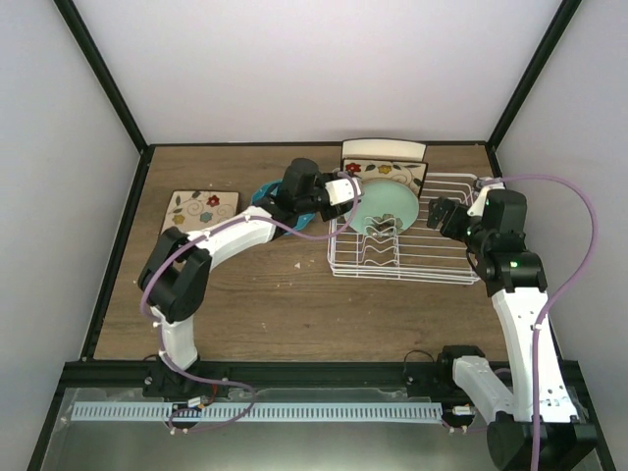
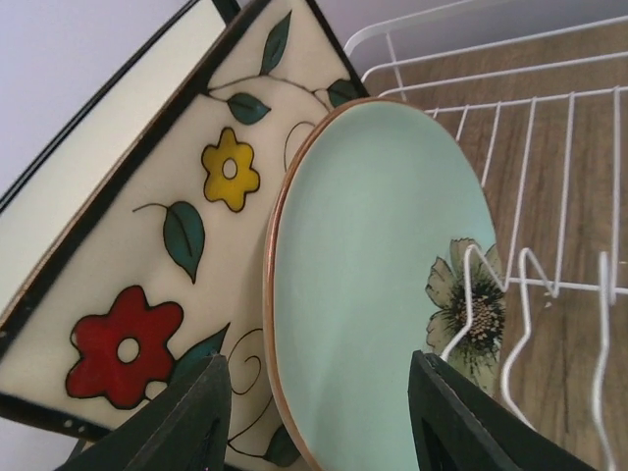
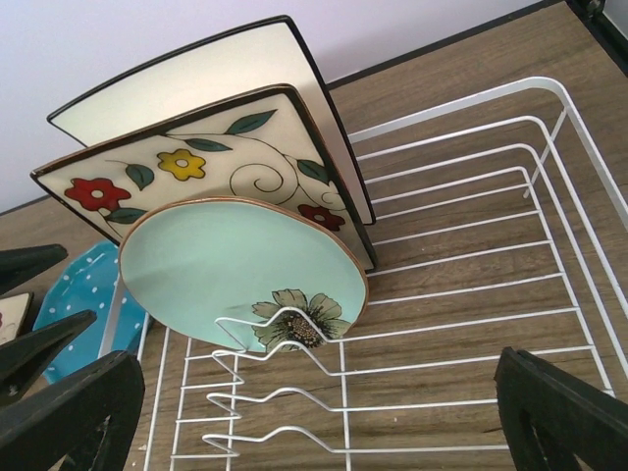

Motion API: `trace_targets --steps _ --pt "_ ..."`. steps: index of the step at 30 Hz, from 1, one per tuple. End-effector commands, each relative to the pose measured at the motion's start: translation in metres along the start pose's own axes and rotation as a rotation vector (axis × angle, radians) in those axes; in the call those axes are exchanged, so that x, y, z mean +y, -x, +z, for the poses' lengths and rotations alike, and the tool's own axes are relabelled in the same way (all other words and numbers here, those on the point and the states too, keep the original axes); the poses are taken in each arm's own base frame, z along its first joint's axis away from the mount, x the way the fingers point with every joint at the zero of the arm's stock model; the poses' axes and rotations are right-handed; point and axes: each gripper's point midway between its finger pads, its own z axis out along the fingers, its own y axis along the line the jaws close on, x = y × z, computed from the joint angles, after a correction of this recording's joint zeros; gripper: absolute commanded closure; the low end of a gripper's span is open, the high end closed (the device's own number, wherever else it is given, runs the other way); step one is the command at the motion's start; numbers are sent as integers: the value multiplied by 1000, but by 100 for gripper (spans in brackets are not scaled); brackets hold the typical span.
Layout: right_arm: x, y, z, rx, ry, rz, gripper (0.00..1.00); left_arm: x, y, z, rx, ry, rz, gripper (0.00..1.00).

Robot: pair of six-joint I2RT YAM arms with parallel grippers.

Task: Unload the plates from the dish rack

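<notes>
The white wire dish rack [image 1: 412,275] stands right of centre. A mint green flowered plate [image 1: 385,208] stands upright in it, in front of a square cream floral plate [image 1: 385,169] and a second square plate [image 1: 383,149] showing a plain face. My left gripper [image 2: 319,412] is open. Its fingers are just short of the mint plate's [image 2: 383,275] left rim, one in front of the floral plate [image 2: 196,245], without gripping it. My right gripper [image 3: 314,412] is wide open and empty above the rack's right end. The pink plate is out of view.
Another square floral plate [image 1: 204,209] lies flat on the wooden table at the left. A blue dotted plate [image 1: 265,191] lies beside the rack, partly under my left arm, and shows in the right wrist view [image 3: 78,294]. Walls close in on three sides.
</notes>
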Motion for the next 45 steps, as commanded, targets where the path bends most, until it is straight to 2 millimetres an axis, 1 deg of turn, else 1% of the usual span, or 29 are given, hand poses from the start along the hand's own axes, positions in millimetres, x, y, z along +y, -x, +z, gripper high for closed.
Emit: trace_targets --steps 1,10,16,20,22,23,26,28,30,33,35,36,37,39,43,45 --pt "1 7 -5 -16 -14 -38 0 15 6 15 -28 74 51 49" --pt "-1 9 2 -3 -30 -86 0 21 -7 40 -10 108 28 50" --pt "-3 13 6 6 -48 -123 0 22 -15 55 1 112 4 70" --pt "-6 15 7 -3 -65 -140 0 23 -16 60 6 117 -11 86" --pt "-7 15 8 -3 -68 -143 0 23 -13 59 2 119 -17 93" --pt "-7 15 8 -3 -68 -145 0 24 -12 58 1 118 -19 96" --pt "-6 15 10 -4 -65 -144 0 25 -6 55 -4 117 -27 96" --pt "-6 15 11 -4 -62 -140 0 28 3 49 -18 124 -36 96" --pt "-6 14 11 -8 -61 -135 0 35 18 40 -43 138 -41 96" --pt "-6 13 10 -13 -59 -123 0 46 48 20 -95 169 -26 96" --pt "-6 13 9 -23 -54 -110 0 53 69 3 -130 188 -12 96" --pt "-6 13 8 -26 -52 -104 0 57 83 -8 -157 201 -4 96" --pt "-6 12 8 -29 -50 -98 0 61 92 -17 -175 214 3 96" --pt "-5 12 8 -34 -43 -86 0 66 108 -34 -207 236 11 96" --pt "-4 9 10 -33 -29 -59 0 72 132 -65 -265 277 28 96" --pt "-4 7 10 -33 -23 -45 0 79 146 -83 -301 314 27 96"
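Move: The round green plate stands in the rack some 10 cm to the right of the left hand, about 3 cm farther out and 4 cm lower. Behind it lean the floral plate, 5 cm beyond its middle, and the white plate, 9 cm beyond; the blue plate lies flat on the table roughly 18 cm left of the hand, 4 cm farther out and 18 cm down. From the right hand the green plate is about 11 cm left, 14 cm ahead and 11 cm lower. The green plate's left rim is what the left hand goes for: half open, it reaches about 5 cm forward while sinking and edging right, then shuts on the rim and pinches it. Keeping the grip, it draws back slightly, then lifts roughly 10 cm out of the rack, faster towards the end and easing back left. ##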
